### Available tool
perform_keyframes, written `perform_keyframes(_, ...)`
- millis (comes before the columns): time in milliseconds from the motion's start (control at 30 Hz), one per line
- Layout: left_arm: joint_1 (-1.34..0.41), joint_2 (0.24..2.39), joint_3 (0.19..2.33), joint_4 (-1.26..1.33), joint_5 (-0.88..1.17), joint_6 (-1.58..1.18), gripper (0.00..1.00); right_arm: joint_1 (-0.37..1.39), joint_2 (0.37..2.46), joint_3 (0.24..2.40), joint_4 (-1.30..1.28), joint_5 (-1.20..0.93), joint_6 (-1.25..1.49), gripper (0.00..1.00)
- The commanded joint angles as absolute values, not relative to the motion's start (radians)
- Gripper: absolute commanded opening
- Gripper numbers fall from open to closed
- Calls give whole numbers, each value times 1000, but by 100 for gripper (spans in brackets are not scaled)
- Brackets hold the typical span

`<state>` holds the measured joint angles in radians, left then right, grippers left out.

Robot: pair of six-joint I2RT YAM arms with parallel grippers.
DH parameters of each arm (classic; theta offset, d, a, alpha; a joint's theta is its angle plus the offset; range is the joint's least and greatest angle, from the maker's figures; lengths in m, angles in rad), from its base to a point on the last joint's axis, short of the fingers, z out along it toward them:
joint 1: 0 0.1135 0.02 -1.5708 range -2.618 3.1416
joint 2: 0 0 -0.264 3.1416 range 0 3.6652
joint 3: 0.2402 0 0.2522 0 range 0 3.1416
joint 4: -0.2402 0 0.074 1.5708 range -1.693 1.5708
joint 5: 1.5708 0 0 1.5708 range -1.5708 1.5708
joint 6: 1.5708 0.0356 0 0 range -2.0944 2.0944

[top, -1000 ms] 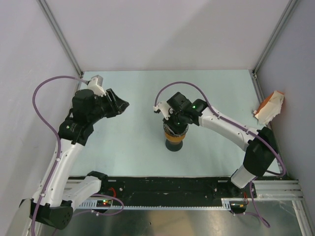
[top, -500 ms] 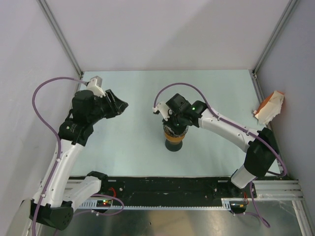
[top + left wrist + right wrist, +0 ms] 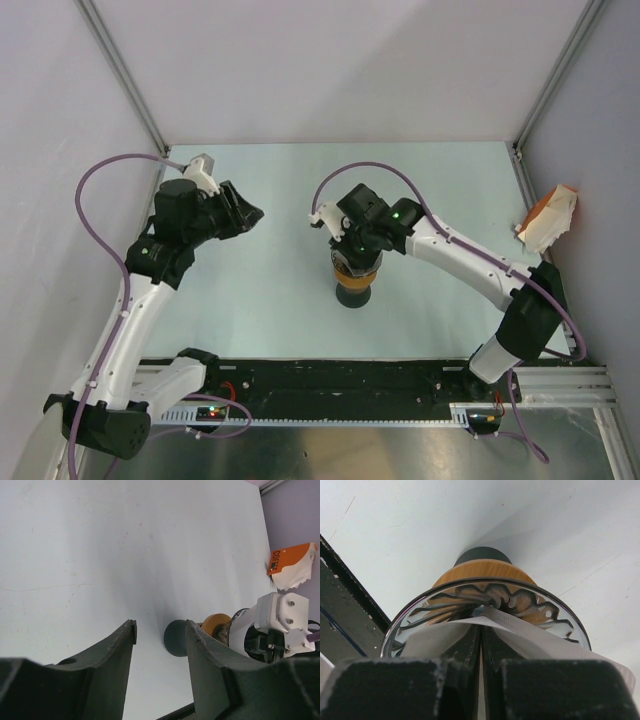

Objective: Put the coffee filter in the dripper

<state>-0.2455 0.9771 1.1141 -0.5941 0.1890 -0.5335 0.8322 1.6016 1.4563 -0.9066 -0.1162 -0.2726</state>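
The clear ribbed dripper (image 3: 520, 600) sits on a wooden ring over a dark base (image 3: 354, 292) at mid-table. The white coffee filter (image 3: 540, 637) lies inside the dripper's bowl, folded over and draped to both sides of my right gripper (image 3: 481, 627). That gripper reaches down into the bowl, jaws almost together with a thin white edge of paper pinched between them. From above, the right gripper (image 3: 355, 250) covers the dripper. My left gripper (image 3: 160, 627) hovers open and empty to the left (image 3: 250, 213), aimed toward the stand's dark base (image 3: 175, 637).
An orange and white filter packet (image 3: 548, 217) hangs by the right wall, also seen in the left wrist view (image 3: 292, 565). A black rail (image 3: 340, 380) runs along the near table edge. Metal frame posts stand at the back corners.
The left arm has barely moved. The right gripper stays over the dripper with the filter, hardly moved.
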Motion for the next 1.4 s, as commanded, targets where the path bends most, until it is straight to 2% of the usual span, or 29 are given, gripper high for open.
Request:
perform_keyframes(0, -238, 979, 1154, -578, 206, -533, 50, 841, 1567, 1524, -940, -102, -291, 6)
perform_keyframes(167, -238, 985, 1161, -578, 212, -525, 51, 838, 1557, 1552, -967, -91, -294, 7)
perform_keyframes(467, -238, 1010, 1171, -577, 233, -490, 56, 837, 1514, 1611, -1001, -81, -300, 15)
perform_keyframes(633, -238, 1027, 1194, -578, 249, -441, 67, 813, 1480, 1690, -983, -98, -300, 21)
perform_keyframes(700, -239, 1039, 1212, -578, 253, -408, 75, 783, 1461, 1726, -967, -123, -287, 25)
perform_keyframes(800, -239, 1061, 1257, -579, 264, -342, 94, 707, 1427, 1765, -932, -186, -240, 31)
perform_keyframes(833, -238, 1067, 1271, -581, 269, -318, 97, 679, 1415, 1768, -912, -203, -225, 33)
perform_keyframes(1067, -239, 1152, 1445, -697, 270, -117, 100, 366, 1256, 1631, -714, -366, -43, 46)
perform_keyframes(1200, -235, 1227, 1533, -852, 265, 9, 100, 153, 1150, 1450, -641, -479, 16, 58)
perform_keyframes(1267, -231, 1252, 1528, -906, 232, 48, 100, 58, 1112, 1350, -635, -535, 18, 68)
perform_keyframes(1367, -217, 1254, 1458, -936, 182, 80, 100, -42, 1071, 1205, -639, -572, -21, 87)
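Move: The filter sits in the dripper with the right fingers still down among its paper, its middle about 3 cm below that hand's point and 1 cm to the right. The dripper around it is centred some 5 cm below that point and 1 cm to the right, and the black stand roughly 13 cm below, likewise 1 cm right and about 1 cm back. From the left hand, the filter lies about 22 cm to the right, 6 cm back and 15 cm lower. Rising slowly at first, the right hand draws its barely parted fingers off the filter, climbs clear about 20 cm, then sweeps roughly 19 cm right and 7 cm forward away from the dripper, sinking 4 cm at the end. Its fingers spread wide as it turns clockwise and tips up out of its downward point. The left hand opens fully, rising and easing forward before dipping slightly. ##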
